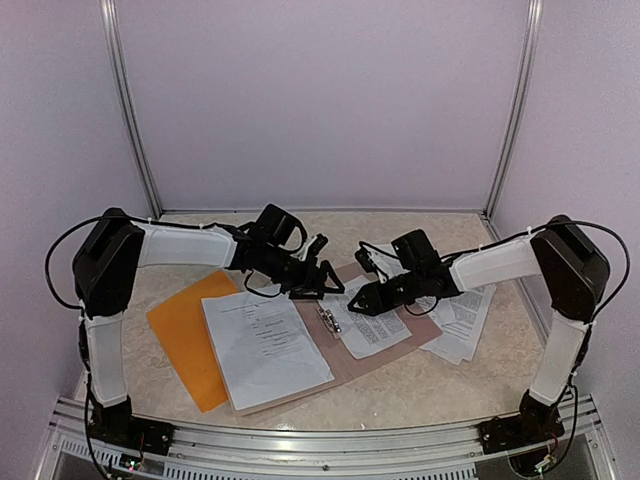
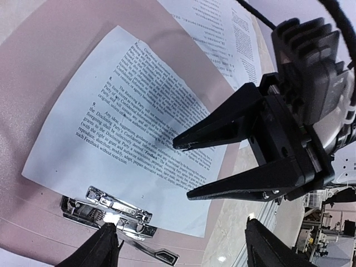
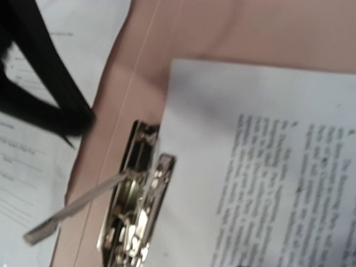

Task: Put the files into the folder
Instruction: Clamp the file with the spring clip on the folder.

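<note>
The orange folder (image 1: 183,338) lies flat at the left, partly under a white printed sheet (image 1: 265,345). Another printed sheet (image 1: 368,322) lies on the grey-brown clipboard (image 1: 350,362), its edge at the metal clip (image 1: 328,318). It also shows in the left wrist view (image 2: 122,128) and the right wrist view (image 3: 261,167). Several more sheets (image 1: 465,315) lie at the right. My left gripper (image 1: 325,288) is open and empty above the clip (image 2: 108,214). My right gripper (image 1: 357,302) is open and empty, its fingers (image 2: 222,125) just over that sheet.
The two grippers are close together over the clipboard's middle. The left gripper's black fingers (image 3: 44,94) show in the right wrist view beside the clip (image 3: 136,206). Walls and metal posts (image 1: 130,110) enclose the table on three sides.
</note>
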You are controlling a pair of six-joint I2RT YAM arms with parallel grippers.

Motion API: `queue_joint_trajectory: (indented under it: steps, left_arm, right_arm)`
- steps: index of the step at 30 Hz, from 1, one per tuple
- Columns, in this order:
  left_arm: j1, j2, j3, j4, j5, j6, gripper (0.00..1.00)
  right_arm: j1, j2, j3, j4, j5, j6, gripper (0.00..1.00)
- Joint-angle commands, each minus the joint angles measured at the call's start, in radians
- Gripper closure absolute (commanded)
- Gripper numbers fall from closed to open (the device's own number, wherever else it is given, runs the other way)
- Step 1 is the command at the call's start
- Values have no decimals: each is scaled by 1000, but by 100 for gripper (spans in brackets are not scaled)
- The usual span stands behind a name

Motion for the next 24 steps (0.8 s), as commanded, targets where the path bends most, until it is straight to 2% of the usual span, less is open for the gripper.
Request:
queue_joint_trajectory:
  steps: [1,6,10,15,20,24]
  left_arm:
    - [5,-94,-39,2,-1,25,28]
    - [-41,-146,-67,-88,-136,130,40]
    - [-105,-142,-31,-177,-354,258,51]
    - [-169,-111,27,-257,-519,323,58]
    - [-189,-105,42,-275,-547,318,59]
    - [-173,-133,13,-239,-469,264,57]
  right_arm:
    - [21,-46,-36,15,-4,9,58]
    - [21,-46,-46,12,5,5,58]
    - [21,-36,-51,9,18,1,58]
    - [21,-35,-59,17,19,2,58]
    - [21,-66,-112,63,16,37,61]
    - [27,-131,-184,131,7,48,63]
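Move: The spring clip lies about 7 cm below the left hand and 3 cm back, level with it sideways. The loose file is some 2 cm back and 7 cm right of that hand. The right hand hovers about 5 cm above the file, whose middle is about 1 cm back and 1 cm right; from there the clip is 6 cm left and 2 cm back. Left hand rises, then dips back 3 cm over the clip, steepening, fingers half closing; right hand eases back, sinking. ##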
